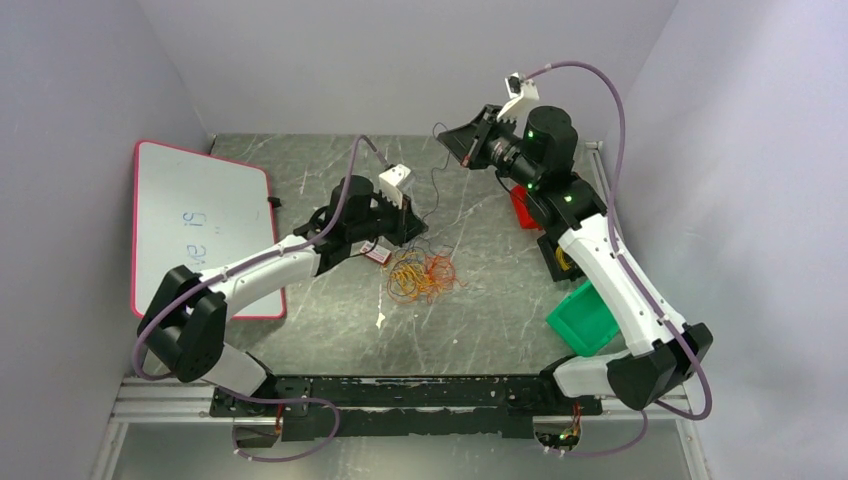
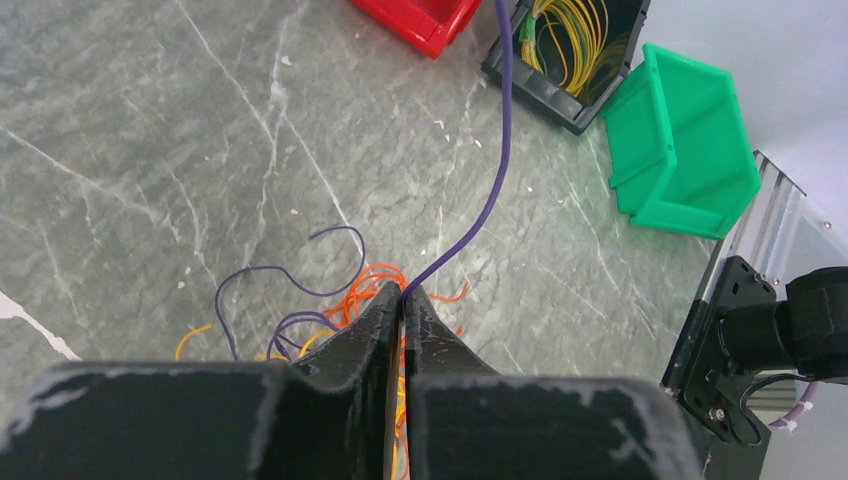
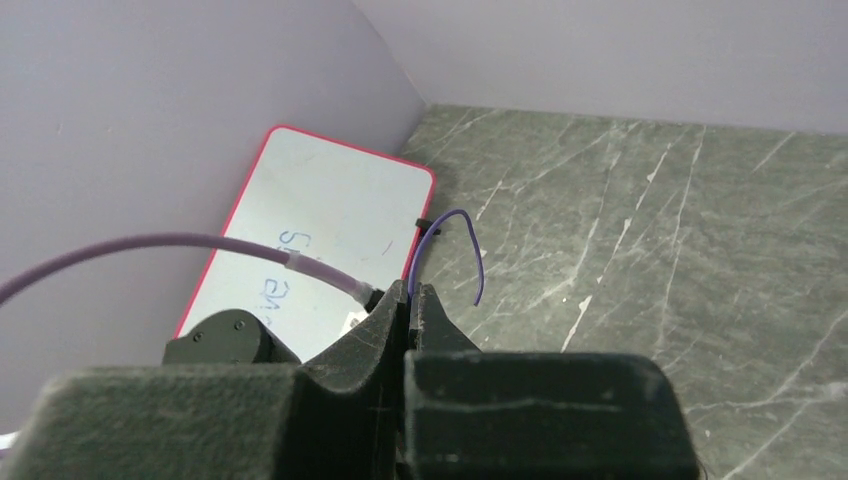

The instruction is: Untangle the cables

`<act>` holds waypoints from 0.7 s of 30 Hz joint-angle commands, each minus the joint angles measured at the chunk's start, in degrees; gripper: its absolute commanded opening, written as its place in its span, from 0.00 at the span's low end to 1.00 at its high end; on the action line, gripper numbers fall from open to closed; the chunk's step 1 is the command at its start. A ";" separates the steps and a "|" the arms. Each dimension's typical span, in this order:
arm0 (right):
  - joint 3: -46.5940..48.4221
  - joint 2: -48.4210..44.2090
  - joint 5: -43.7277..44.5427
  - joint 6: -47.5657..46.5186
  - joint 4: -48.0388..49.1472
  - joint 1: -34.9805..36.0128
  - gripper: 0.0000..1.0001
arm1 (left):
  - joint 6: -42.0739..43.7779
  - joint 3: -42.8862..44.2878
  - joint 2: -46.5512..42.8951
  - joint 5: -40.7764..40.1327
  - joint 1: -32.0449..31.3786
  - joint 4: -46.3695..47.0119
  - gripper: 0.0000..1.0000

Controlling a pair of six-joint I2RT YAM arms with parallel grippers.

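Observation:
A tangle of thin orange and yellow cables (image 1: 425,275) lies mid-table, and the left wrist view shows orange loops (image 2: 365,290) just under the fingertips. My left gripper (image 1: 413,231) (image 2: 403,292) hangs over the tangle's far left edge, shut on a thin purple cable (image 2: 497,170). That cable runs slack up and away toward the far side. My right gripper (image 1: 448,141) (image 3: 411,290) is raised near the back wall, shut on the same purple cable, whose free end (image 3: 478,262) curls out past the tips. More purple loops (image 2: 255,275) lie in the tangle.
A red-framed whiteboard (image 1: 200,220) lies at the left. At the right stand a red bin (image 2: 420,18), a black bin holding yellow cables (image 2: 570,50) and a green bin (image 2: 690,140). The right arm's base (image 2: 750,340) sits at the table's near edge.

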 commanded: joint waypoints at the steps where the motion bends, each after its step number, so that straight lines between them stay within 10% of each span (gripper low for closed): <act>1: -3.47 -3.14 2.07 0.82 1.18 0.27 0.00 | 0.55 2.63 -1.28 0.05 -0.50 0.66 0.07; 8: -10.70 -5.42 6.26 -0.49 1.07 0.27 0.01 | 3.06 6.97 -4.05 -1.26 -0.55 -7.31 0.07; 21: -23.43 -9.43 11.13 -1.37 2.19 0.18 0.44 | 5.24 23.79 -5.78 -8.48 -0.44 -22.72 0.07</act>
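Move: The left hand, already pinching the purple cable below the right hand, has the cable tangle almost straight beneath it, about 18 cm down and 1 cm ahead. From the left hand, the matchbox lies roughly 6 cm ahead and 10 cm left, the red bin some 21 cm ahead and 32 cm right, both at table height. From the right hand, which still holds the cable high up, the tangle is about 40 cm below, 3 cm back and 3 cm left. Upward, slowly at first and then fast, the left hand draws the pinched purple cable away from the tangle by about 13 cm, fingers staying shut and tips levelling slightly. Meanwhile the right hand sinks about 14 cm towards the tangle, drifting a little right and tipping down some 10 degrees, and opens its fingers partway on the descent, letting go of the cable. ##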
